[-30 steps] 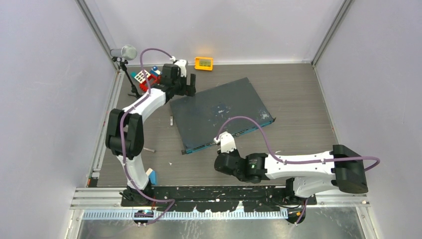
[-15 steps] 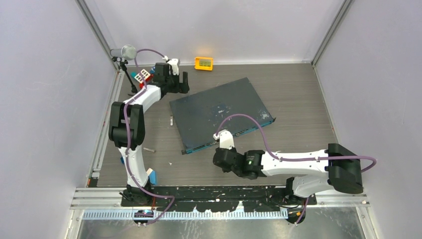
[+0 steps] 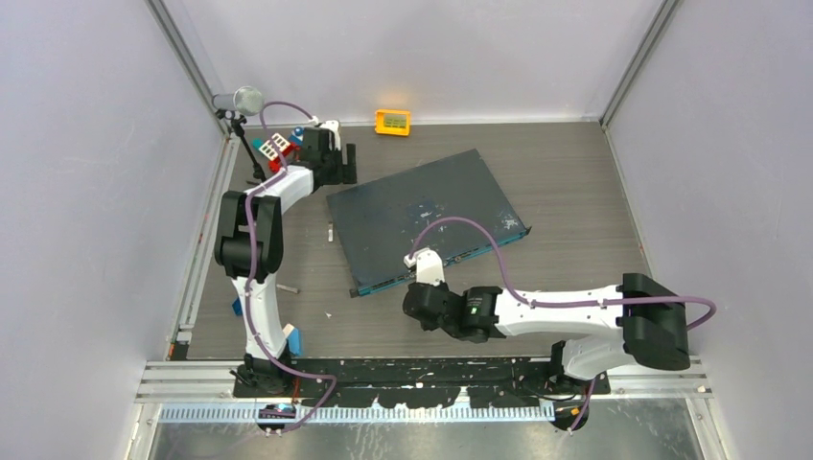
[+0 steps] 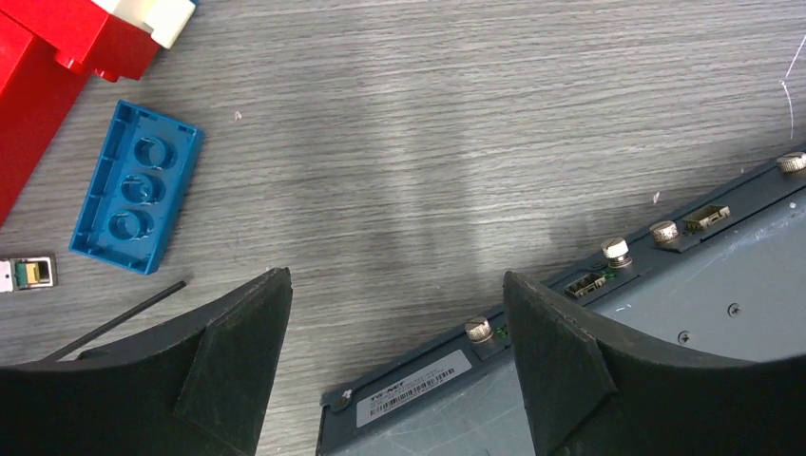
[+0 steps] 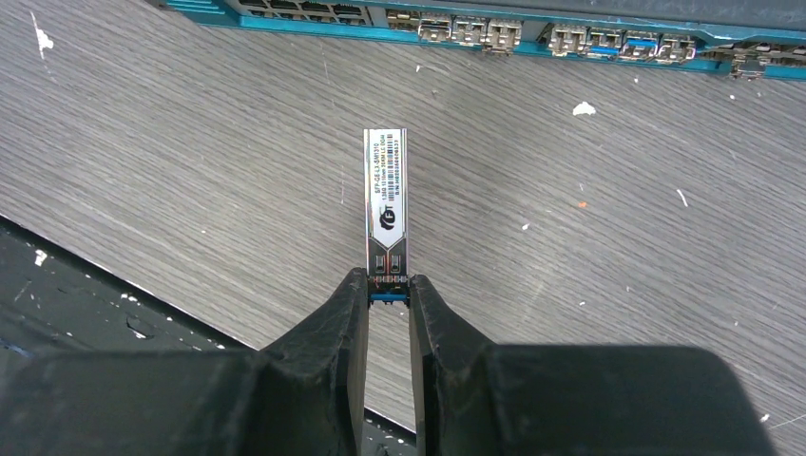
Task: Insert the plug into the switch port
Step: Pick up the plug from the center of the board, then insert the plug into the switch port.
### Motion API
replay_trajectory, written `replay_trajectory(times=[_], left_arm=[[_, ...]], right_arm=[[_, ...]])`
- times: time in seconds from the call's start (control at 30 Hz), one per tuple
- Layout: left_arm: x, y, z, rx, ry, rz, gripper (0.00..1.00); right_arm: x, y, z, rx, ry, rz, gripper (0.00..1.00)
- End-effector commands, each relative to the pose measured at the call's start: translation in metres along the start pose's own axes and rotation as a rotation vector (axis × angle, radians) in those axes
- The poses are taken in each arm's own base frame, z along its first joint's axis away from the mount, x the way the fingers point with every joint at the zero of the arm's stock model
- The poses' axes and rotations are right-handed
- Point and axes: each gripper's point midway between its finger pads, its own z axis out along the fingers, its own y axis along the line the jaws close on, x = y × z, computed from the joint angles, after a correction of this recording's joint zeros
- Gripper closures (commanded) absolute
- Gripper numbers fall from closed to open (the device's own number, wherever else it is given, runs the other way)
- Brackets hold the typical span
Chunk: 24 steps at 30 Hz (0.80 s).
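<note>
The switch (image 3: 422,216) is a flat dark-grey box lying askew mid-table, its teal front face (image 3: 479,247) turned toward the arms. In the right wrist view that face (image 5: 285,26) runs along the top, with the switch port row (image 5: 494,36) in it. My right gripper (image 5: 388,285) is shut on the blue-tabbed end of the plug (image 5: 387,204), a slim silver module with a label, which points at the ports from a short way off. My left gripper (image 4: 396,278) stands open and holds nothing, just off the switch's rear corner (image 4: 413,389).
A blue brick (image 4: 138,199), red bricks (image 4: 47,57) and a small loose module (image 4: 24,274) lie left of the left gripper. An orange-yellow box (image 3: 392,122) sits at the back wall. A small tripod (image 3: 244,101) stands back left. The black base rail (image 5: 95,313) lies along the table's near edge.
My left arm has drawn back and leftward from the switch's rear corner, jaws narrowing slightly. My right arm has shifted a little left with the plug.
</note>
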Motion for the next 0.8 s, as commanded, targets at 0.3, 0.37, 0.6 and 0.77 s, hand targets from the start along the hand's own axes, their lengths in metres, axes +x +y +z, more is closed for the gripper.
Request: replay_trajectory(times=[0.3,0.37,0.6,0.77], left_arm=[[0.012,-0.011,0.006,0.074,0.061,-0.07,0.18],[0.014,-0.012,0.007,0.076,0.066,-0.082,0.19],[0.025,-0.016,0.014,0.102,0.055,-0.114,0.2],[0.026,-0.017,0.015,0.11,0.056,-0.111,0.2]], right_arm=[[-0.008,-0.004,0.027,0.026,0.018,0.096,0.99],[-0.008,-0.003,0.033,0.029,0.014,0.105,1.0],[-0.015,0.011,0.052,0.034,-0.001,0.141,1.0],[-0.016,0.017,0.062,0.039,-0.002,0.159,1.0]])
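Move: The switch's nearest metal port cages lie about 10 cm ahead of the right hand, 6 cm to its left and 5 cm below. The network sockets are 8 cm ahead and 11 cm left, the front left corner 7 cm ahead and 17 cm left, both equally low. For the left hand, the switch's rear label is some 3 cm back, straight behind and 3 cm below; a blue brick lies 5 cm ahead, 8 cm left, 6 cm below. The plug, still pinched in the right fingers with its free end facing the switch, is lowered about 5 cm and carried some 3 cm forward towards the front ports, edging left near the end while the hand turns slightly clockwise. Meanwhile the left hand, fingers kept wide, sinks about 2.5 cm and shifts a little right over the switch's rear edge, its left side tipping down slightly; contact there can't be made out. ##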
